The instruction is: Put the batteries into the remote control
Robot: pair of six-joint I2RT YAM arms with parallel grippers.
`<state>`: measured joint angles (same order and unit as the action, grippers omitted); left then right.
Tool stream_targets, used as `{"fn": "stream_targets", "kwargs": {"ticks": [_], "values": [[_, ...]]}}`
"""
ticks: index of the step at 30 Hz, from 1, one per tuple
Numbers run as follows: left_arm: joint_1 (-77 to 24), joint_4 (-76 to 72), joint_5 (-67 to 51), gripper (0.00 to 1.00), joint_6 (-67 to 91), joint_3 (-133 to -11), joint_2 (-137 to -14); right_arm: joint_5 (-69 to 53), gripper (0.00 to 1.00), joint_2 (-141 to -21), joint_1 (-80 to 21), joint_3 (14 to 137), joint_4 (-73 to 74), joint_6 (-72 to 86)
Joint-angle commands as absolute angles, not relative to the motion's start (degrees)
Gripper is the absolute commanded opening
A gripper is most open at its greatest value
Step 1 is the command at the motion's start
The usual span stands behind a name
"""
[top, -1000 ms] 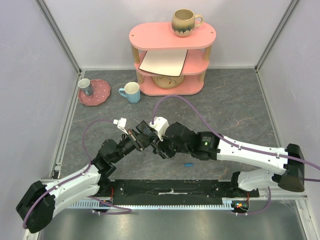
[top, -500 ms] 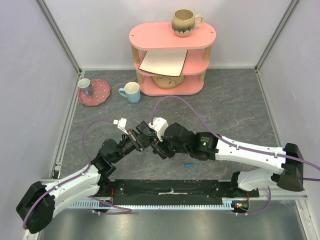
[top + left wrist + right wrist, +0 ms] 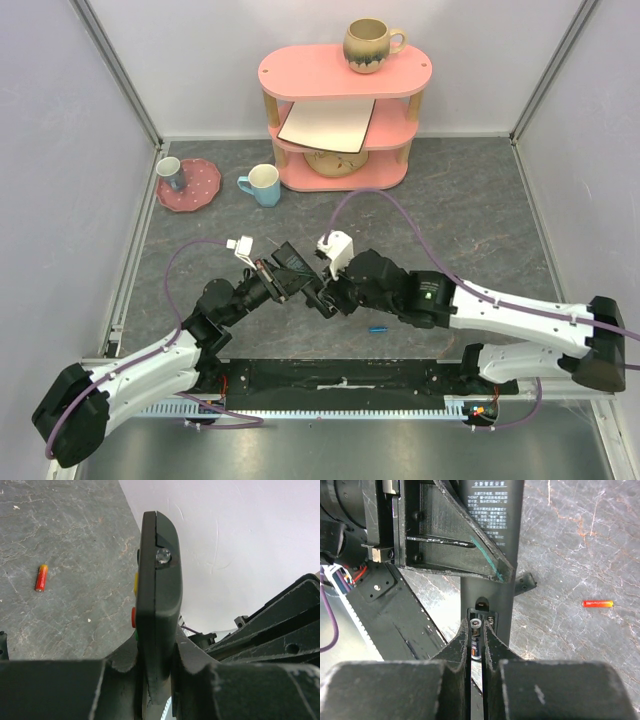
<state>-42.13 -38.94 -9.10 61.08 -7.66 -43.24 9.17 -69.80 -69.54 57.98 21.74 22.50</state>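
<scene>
My left gripper (image 3: 276, 276) (image 3: 157, 655) is shut on the remote control (image 3: 293, 258) (image 3: 157, 590), holding the slim black bar edge-up above the table. In the right wrist view the remote control's (image 3: 492, 540) back faces me, its battery bay (image 3: 481, 611) uncovered. My right gripper (image 3: 322, 300) (image 3: 477, 630) sits at that bay, jaws shut together, tips against a dark battery (image 3: 476, 647) with a silver end. A red-orange battery (image 3: 41, 577) (image 3: 598, 603) lies loose on the table. A small blue battery (image 3: 377, 328) lies near the right arm.
A pink three-tier shelf (image 3: 340, 110) stands at the back with a brown mug (image 3: 370, 45) on top and a white board on its middle tier. A light-blue cup (image 3: 262, 185) and a pink plate (image 3: 200, 190) carrying a small cup sit back left.
The right gripper's jaws have closed fully together against the dark battery at the remote's bay. The right wrist has shifted slightly to the right. The left arm holds still.
</scene>
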Motion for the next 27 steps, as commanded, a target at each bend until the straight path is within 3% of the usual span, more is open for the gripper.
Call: {"fn": "stream_targets", "kwargs": {"ticks": [1,13,27], "values": [[-42.1,-42.7,-7.7,0.02,63.5,-8.6,-42.5,13.2,0.0,-63.6,-69.8,54.0,13.5,26.2],[-42.1,-48.7,-6.9,0.02,71.7,-7.9,-46.9,18.0,0.0,-56.1,-70.7,45.9,-1.1,26.3],[-42.1,-49.8,-8.6,0.02,73.6,-8.7,-47.4,20.0,0.0,-58.4,-72.8,46.4,-0.1,21.2]]}}
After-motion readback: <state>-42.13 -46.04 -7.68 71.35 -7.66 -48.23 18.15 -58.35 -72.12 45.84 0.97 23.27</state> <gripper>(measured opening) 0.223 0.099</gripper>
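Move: The remote's battery compartment lies about 2 cm below the right fingers and 1 cm to their left, close by the battery they hold. The loose cover lies on the table some 18 cm below, 1 cm ahead and 3 cm left; at the same depth, the red battery is 9 cm ahead and 6 cm right. From the left hand, gripping the remote, the compartment is 4 cm back and 5 cm right, level. Keeping its pinch on the battery, the right hand lifts about 5 cm off the remote, tilting some 20 degrees. ##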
